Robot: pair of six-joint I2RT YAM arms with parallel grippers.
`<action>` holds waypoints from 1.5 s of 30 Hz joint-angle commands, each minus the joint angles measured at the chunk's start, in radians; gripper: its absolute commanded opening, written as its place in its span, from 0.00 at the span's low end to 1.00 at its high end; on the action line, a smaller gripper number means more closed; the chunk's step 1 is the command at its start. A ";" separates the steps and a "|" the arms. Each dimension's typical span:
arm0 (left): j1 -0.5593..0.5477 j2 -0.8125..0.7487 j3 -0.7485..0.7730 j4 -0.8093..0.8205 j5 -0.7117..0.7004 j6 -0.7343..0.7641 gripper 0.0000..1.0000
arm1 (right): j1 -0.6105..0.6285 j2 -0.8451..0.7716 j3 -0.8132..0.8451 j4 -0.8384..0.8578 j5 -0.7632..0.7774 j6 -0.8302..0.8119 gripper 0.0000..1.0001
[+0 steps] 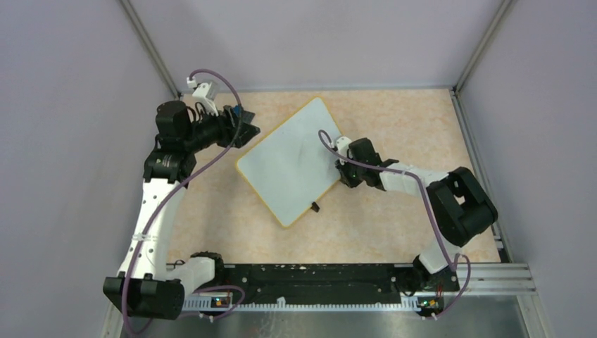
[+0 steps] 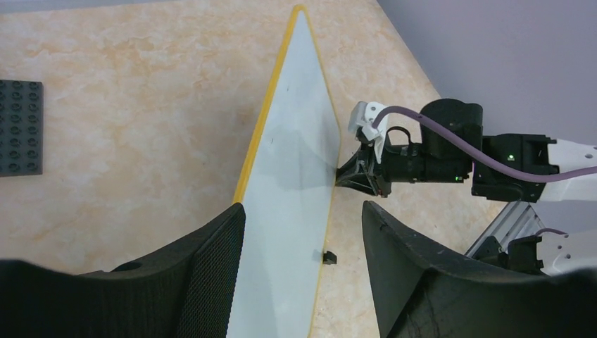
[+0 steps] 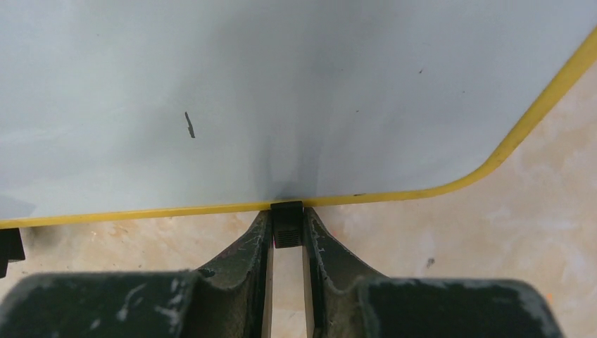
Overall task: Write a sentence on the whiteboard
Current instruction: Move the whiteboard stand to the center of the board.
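The whiteboard, white with a thin yellow rim, lies at an angle on the table. Its surface is blank except for one short black mark; no sentence shows. My right gripper is shut on a small black clip foot on the board's right edge, also seen in the top view. My left gripper is open high above the table, near the board's far-left edge. The board runs below the gap between its fingers. They do not touch it.
A dark studded plate lies on the table behind the left gripper, by the back-left wall. A second clip foot sticks out from the board's near edge. Grey walls close in the tan table on three sides.
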 commanded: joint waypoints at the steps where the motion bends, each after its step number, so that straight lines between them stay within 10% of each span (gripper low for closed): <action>1: 0.014 0.001 -0.021 0.067 -0.013 -0.033 0.67 | -0.020 -0.071 -0.059 0.070 0.173 0.219 0.00; 9: 0.027 0.008 -0.029 0.071 -0.038 -0.036 0.69 | 0.084 -0.099 -0.094 0.074 0.155 0.337 0.00; 14: 0.031 0.006 -0.030 0.073 -0.037 -0.039 0.69 | 0.122 -0.105 -0.109 0.095 0.078 0.333 0.47; 20: 0.036 0.005 -0.041 0.059 -0.050 -0.022 0.71 | 0.155 -0.172 -0.148 0.101 -0.056 0.302 0.67; 31: 0.152 0.036 -0.059 -0.022 -0.084 -0.005 0.81 | 0.236 -0.191 -0.108 0.102 -0.239 0.213 0.72; 45: 0.371 0.038 -0.383 0.214 0.261 0.089 0.99 | 0.224 -0.308 -0.073 -0.116 -0.300 0.060 0.71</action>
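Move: The right fingers are shut on the stand's nearer-right black foot at the whiteboard's edge, so that foot sits right at the hand point. The stand's other foot is roughly 9 cm to the left and 8 cm back; the middle of the slanted whiteboard is about 16 cm left and 7 cm ahead, a little higher. From the left hand, up in the air, the gripped foot lies some 26 cm right, 2 cm ahead and 31 cm down. Still gripping the stand's foot, the right hand edges a little right and back, turning about 15 degrees clockwise, then opens its fingers and lets the foot go. It travels back some 11 cm and left about 8 cm along the whiteboard's near side, twisting counter-clockwise, and lastly rises about 5 cm. The left hand, touching nothing, swings about 10 cm left and sinks 12 cm, opening wide. ##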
